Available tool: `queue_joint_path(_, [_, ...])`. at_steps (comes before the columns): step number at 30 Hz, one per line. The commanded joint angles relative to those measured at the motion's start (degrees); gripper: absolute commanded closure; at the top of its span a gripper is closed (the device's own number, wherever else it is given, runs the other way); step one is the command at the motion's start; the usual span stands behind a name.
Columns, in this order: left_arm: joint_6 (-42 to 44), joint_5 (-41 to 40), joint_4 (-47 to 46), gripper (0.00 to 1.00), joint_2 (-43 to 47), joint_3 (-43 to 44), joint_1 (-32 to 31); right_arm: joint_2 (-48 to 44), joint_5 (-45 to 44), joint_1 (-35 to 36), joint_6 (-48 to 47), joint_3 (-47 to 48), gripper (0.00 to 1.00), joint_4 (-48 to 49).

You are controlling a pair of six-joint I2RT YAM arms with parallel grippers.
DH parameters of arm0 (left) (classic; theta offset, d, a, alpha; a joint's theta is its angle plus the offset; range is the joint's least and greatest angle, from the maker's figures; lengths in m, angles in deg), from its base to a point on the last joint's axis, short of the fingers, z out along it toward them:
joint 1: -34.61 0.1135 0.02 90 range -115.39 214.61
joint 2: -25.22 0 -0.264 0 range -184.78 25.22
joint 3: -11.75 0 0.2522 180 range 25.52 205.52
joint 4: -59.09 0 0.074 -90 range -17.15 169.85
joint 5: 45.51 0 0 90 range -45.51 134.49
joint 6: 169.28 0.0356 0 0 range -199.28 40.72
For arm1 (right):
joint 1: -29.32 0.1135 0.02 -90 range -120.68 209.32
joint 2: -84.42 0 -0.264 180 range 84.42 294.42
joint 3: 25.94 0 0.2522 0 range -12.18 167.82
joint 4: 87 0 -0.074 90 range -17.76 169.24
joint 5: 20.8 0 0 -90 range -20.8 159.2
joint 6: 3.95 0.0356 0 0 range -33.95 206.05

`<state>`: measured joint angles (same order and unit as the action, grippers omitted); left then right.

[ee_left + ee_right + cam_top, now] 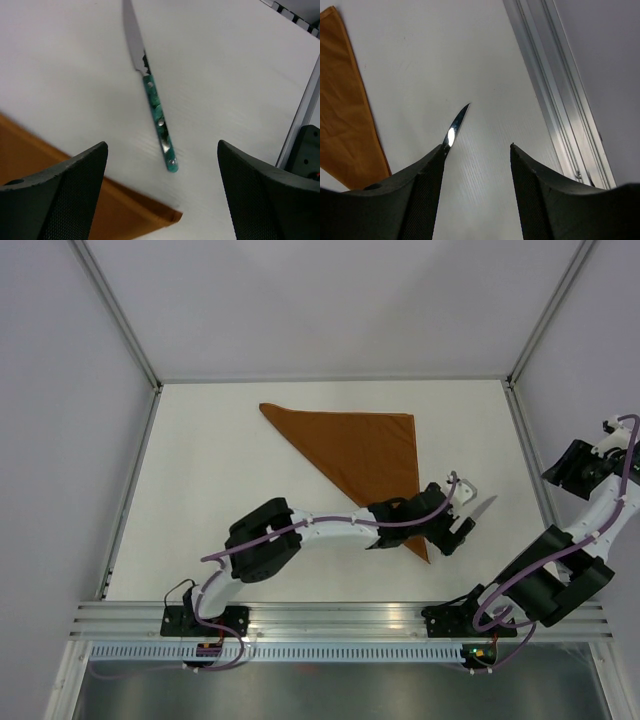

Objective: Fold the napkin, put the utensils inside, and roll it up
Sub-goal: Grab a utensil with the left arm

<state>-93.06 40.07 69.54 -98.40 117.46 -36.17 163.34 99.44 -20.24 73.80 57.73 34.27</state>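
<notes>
The rust-orange napkin (pixel 360 445) lies folded into a triangle on the white table, one corner pointing toward the near edge. The knife (pixel 486 508) lies just right of that corner, its silver blade showing in the top view. My left gripper (pixel 462 530) hovers over its handle end. In the left wrist view the teal handle (pixel 159 120) lies on the table between the wide-open left gripper (pixel 161 145) fingers, untouched, with the napkin's corner (pixel 135 212) below. My right gripper (pixel 477 146) is open and empty at the far right; past its left finger I see the blade tip (pixel 456 125) and napkin (pixel 345 125).
An aluminium frame rail (pixel 530 460) runs along the table's right edge, close to my right gripper (pixel 560 470). Another rail (pixel 340 615) spans the near edge by the arm bases. White walls enclose the table at the left, back and right.
</notes>
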Motion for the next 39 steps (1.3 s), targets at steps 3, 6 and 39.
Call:
queue_joint_path(3, [6.9, -3.2, -2.1, 0.07, -9.4, 10.9, -3.2, -2.4, 5.7, -1.0, 1.9, 3.7, 0.39, -1.3])
queue_joint_path(6, [9.3, -5.3, -2.8, 0.09, -13.8, 14.0, -4.6, -2.5, 7.0, -1.0, 2.8, 4.4, 0.39, -1.4])
queue_joint_path(39, [15.2, -5.6, 2.6, 0.98, -19.4, 27.2, -4.2, -4.7, 8.3, -1.0, 1.4, 1.5, 0.43, -0.6])
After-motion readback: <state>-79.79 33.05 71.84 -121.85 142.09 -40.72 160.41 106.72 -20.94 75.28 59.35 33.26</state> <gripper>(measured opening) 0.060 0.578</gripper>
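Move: To the right of the left hand and slightly ahead lies the knife, its middle about 6 cm right, 4 cm farther out and 8 cm below, blade slanting out to the right. The folded napkin's near corner is some 4 cm left and 5 cm back from that hand at table height; the table's near edge is roughly 15 cm straight back. From the right hand, the knife's middle is about 11 cm left, 3 cm back and 16 cm lower. Sinking and reaching to the right in equal measure, about 7.5 cm each, the open left hand drifts back 2 cm and comes forward again as it reaches the knife handle. There it stays and closes its fingers, pinching the handle from both sides near its middle, with a wrist roll of some 15 degrees. The empty right hand rises about 3.5 cm and stays half open. ##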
